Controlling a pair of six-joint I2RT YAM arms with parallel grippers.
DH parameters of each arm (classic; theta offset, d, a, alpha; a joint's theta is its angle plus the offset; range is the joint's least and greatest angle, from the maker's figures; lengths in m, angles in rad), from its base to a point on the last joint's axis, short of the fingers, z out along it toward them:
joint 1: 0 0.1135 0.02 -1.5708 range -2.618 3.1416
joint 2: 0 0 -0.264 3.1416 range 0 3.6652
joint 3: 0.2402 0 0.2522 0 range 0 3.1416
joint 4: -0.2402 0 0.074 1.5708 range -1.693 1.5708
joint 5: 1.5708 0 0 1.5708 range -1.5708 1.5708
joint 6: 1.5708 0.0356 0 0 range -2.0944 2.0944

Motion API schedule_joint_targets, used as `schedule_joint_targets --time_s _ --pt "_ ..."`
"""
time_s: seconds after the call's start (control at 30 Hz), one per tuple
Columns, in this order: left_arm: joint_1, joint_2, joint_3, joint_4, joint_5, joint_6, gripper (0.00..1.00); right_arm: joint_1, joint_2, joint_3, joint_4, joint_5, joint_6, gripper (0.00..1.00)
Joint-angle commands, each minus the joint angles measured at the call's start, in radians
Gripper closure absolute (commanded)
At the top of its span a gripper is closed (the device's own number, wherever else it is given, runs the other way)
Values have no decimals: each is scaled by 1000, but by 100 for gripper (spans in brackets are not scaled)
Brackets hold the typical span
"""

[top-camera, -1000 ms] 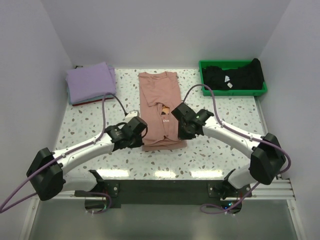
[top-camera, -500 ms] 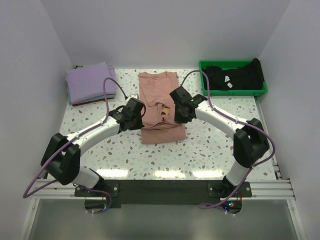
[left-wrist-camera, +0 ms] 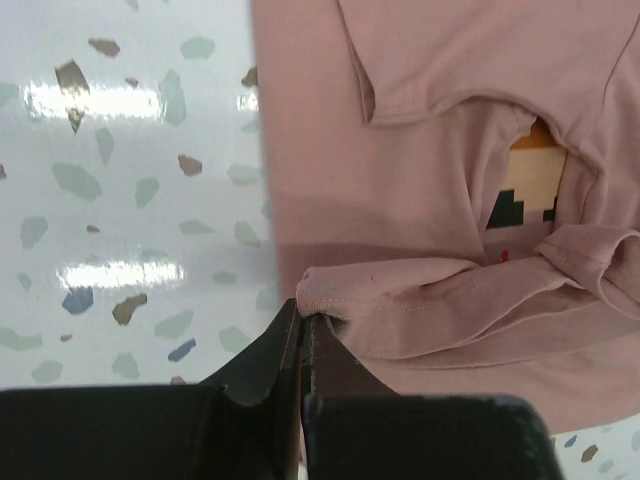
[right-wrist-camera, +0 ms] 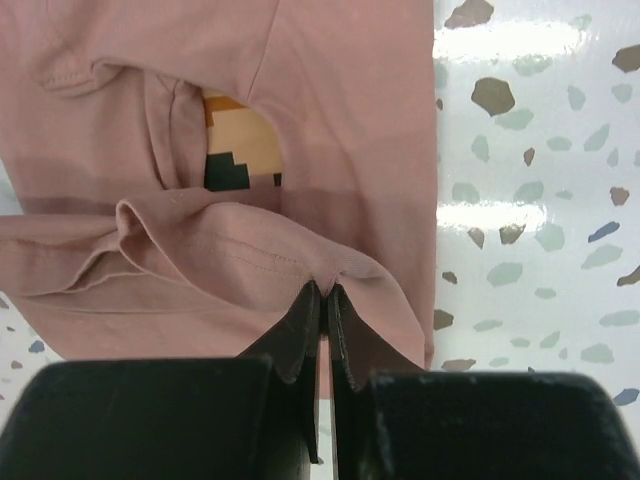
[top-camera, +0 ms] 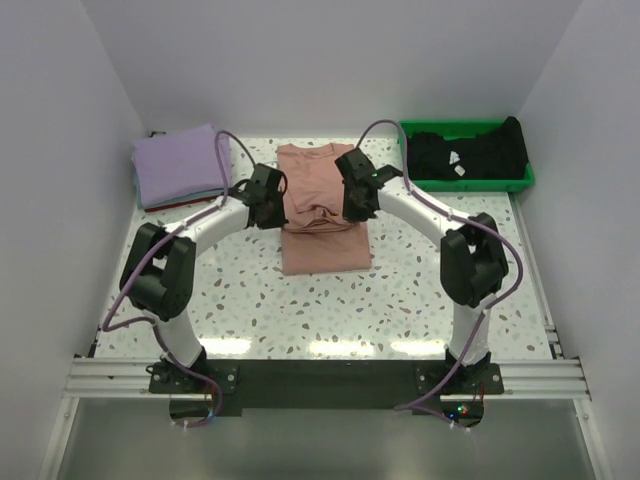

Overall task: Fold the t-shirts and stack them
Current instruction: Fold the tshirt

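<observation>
The salmon-pink t-shirt (top-camera: 318, 200) lies lengthwise in the middle of the table, its bottom hem lifted and doubled back over the body. My left gripper (top-camera: 275, 196) is shut on the hem's left corner (left-wrist-camera: 318, 288). My right gripper (top-camera: 352, 196) is shut on the hem's right corner (right-wrist-camera: 332, 282). The chest print (left-wrist-camera: 528, 190) (right-wrist-camera: 240, 150) shows through a gap under the raised cloth. A folded lavender t-shirt (top-camera: 181, 165) sits at the back left. Black t-shirts (top-camera: 468, 155) are heaped in the green tray.
The green tray (top-camera: 520, 182) stands at the back right corner. A red edge (top-camera: 170, 205) peeks from under the lavender shirt. White walls close the table on three sides. The speckled tabletop (top-camera: 420, 285) stretches toward the near edge.
Both grippers have carried the pink shirt's bottom hem away from the near edge toward the collar, folding the lower half over the upper. Both arms have stretched farther back.
</observation>
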Motion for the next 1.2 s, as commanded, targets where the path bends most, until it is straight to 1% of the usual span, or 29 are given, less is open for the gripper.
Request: schedule_joint_targets --time_s 0.0,0.3,0.33,0.37,0.4,0.43,0.47,0.5,0.53,0.57,0.63,0.73,0.83,0.87,0.93,1.03,1.17 --pt "38 37 89 53 41 71 100 -22 37 89 -7 -7 -32 100" --pt "73 133 167 21 88 89 100 -57 122 174 -27 -27 -49 100" --pt "75 139 173 18 88 89 83 -60 131 178 -27 -29 -47 100" --pt "79 147 182 18 88 89 75 -62 134 190 -30 -30 -47 92" --pt "82 147 190 13 82 88 57 -65 138 198 -30 -38 -47 81" --pt "84 146 196 10 78 86 48 -67 148 209 -34 -42 -52 61" --pt "85 137 208 6 70 86 40 -67 148 230 -33 -52 -62 54" --pt "85 129 211 1 58 88 29 -68 151 244 -34 -64 -72 50" --pt "85 118 211 3 55 88 25 -67 151 256 -46 -65 -81 45" --pt "84 94 208 3 51 88 23 -67 146 270 -51 -64 -84 43" --pt "84 49 195 6 50 88 21 -68 131 264 -54 -53 -92 40" --pt "84 -24 132 27 65 85 21 -67 73 211 -36 -42 -101 39" --pt "82 -102 9 61 94 74 21 -67 1 125 1 -53 -107 40" --pt "82 -123 -18 73 123 66 21 -67 -16 80 9 -65 -109 40" --pt "76 -172 -96 101 146 42 23 -65 -53 42 31 -104 -110 41" --pt "58 -208 -170 142 174 2 25 -51 -61 -15 59 -154 -107 42" --pt "-11 -222 -201 226 194 -41 25 -34 -21 -17 62 -173 -96 43"
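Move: I hold the hem of the pink t-shirt's near end, one corner in each hand. For each hand, the laying spot on the shirt is about 4 cm ahead and 3 cm below. From my left hand, the collar edge's middle is roughly 17 cm ahead and 6 cm right, and the shirt's near fold 9 cm back and 8 cm right. From my right hand, they are 16 cm ahead and 6 cm left, and 10 cm back and 4 cm left. I carry the pinched hem on towards the collar with both hands, about 5 cm forward and just over 1 cm down, spreading my fingers on the way so they let go of the corners. Then both open hands draw back towards the near fold: my left about 7 cm, rising some 5 cm before dipping again, my right about 5 cm, rising only a little. ##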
